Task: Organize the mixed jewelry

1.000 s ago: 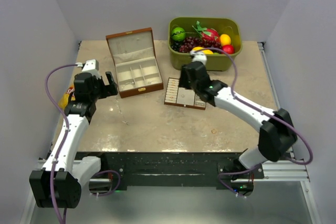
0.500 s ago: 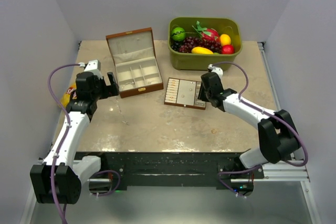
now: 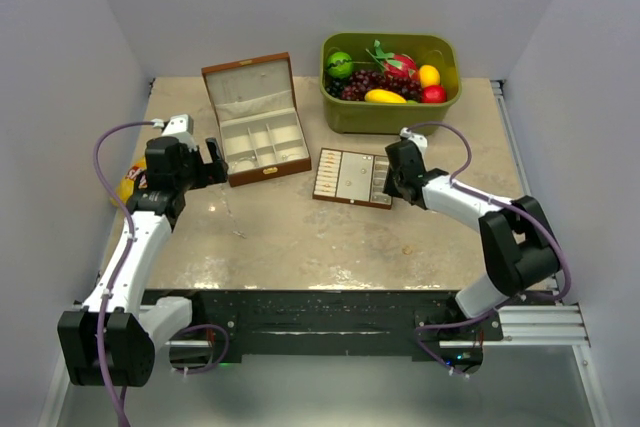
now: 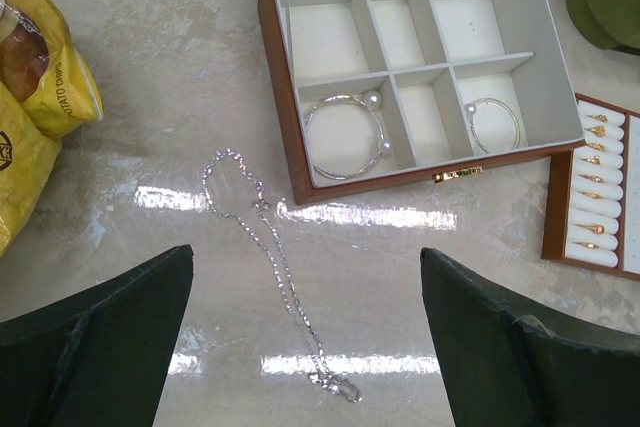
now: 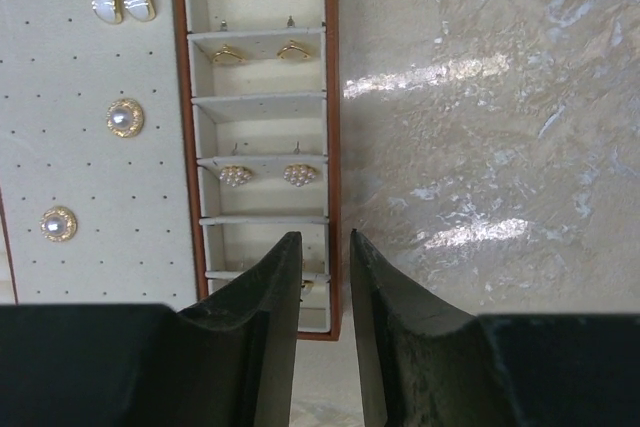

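A fine silver chain [image 4: 268,247] lies loose on the table in front of the brown wooden box [image 4: 277,77]. Two wire hoops [image 4: 345,137] [image 4: 492,125] rest in the box's front compartments. My left gripper [image 4: 306,250] hangs wide open above the chain with nothing between its fingers; in the top view it [image 3: 213,162] is just left of the box [image 3: 255,127]. The brown-edged cream tray [image 5: 334,147] carries small gold and pearl earrings [image 5: 125,118]. My right gripper [image 5: 322,237] is narrowed to a slim gap, its jaws astride the tray's right rim at the near corner, and holds nothing.
A green bin of toy fruit [image 3: 345,112] stands at the back. A yellow chips bag [image 4: 40,97] lies at the left table edge. The tray [image 3: 352,178] sits mid-table, just right of the box.
My right arm drew back from over the tray to its right edge, and its jaws narrowed. The left arm barely moved.
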Action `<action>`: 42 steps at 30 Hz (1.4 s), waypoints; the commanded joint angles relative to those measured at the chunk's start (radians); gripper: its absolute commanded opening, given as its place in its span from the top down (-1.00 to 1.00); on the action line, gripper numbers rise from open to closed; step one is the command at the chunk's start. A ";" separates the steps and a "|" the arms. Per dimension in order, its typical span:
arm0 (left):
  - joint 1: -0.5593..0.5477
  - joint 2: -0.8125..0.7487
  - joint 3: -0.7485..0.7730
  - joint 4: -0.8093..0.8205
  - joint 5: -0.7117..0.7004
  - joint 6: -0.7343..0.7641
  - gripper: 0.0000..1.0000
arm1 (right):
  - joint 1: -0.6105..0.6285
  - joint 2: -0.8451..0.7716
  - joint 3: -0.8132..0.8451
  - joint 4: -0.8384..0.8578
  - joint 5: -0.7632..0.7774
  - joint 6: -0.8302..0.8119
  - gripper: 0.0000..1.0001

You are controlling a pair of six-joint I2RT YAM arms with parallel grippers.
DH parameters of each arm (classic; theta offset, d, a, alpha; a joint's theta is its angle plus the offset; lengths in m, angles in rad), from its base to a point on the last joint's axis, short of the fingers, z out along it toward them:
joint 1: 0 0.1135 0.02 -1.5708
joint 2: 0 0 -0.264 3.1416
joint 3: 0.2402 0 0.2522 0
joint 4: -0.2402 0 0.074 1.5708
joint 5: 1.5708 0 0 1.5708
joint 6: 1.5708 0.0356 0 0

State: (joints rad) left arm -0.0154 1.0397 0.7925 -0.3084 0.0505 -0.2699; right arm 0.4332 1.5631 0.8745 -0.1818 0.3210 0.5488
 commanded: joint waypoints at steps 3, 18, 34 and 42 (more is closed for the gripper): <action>0.000 0.005 0.011 0.034 0.023 0.000 -1.00 | -0.013 0.012 -0.020 0.058 -0.025 -0.012 0.42; -0.001 0.006 0.013 0.032 0.028 0.001 -1.00 | -0.021 0.031 -0.043 0.062 -0.048 -0.029 0.53; -0.001 -0.001 0.011 0.032 0.031 -0.002 -1.00 | -0.024 -0.005 -0.048 -0.030 -0.062 -0.066 0.88; 0.000 -0.015 0.007 0.031 0.034 -0.002 -1.00 | -0.031 -0.012 -0.051 -0.081 -0.026 -0.035 0.88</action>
State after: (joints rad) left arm -0.0154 1.0466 0.7925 -0.3080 0.0677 -0.2699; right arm 0.4145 1.5806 0.8398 -0.1654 0.2707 0.5091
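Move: The flat jewelry tray's right wall runs directly under the right hand's fingertips; the middle of the tray is about 5 cm ahead, 9 cm to the left and 3 cm below. The open jewelry box is roughly 13 cm ahead and 31 cm left, the fruit bin some 25 cm straight ahead, and a small gold ring 13 cm back and 4 cm right. From the idle left hand, the tray lies about 30 cm right, 7 cm ahead and 14 cm down. The tray's right wall, close to its near corner, is taken between the right hand's fingers: the hand sinks about 2 cm with the partly open fingers straddling the wall, drawing back roughly 1 cm towards that corner. The fingers narrow a little on the way down, then close almost fully and pinch the thin wall, the hand otherwise nearly still. ##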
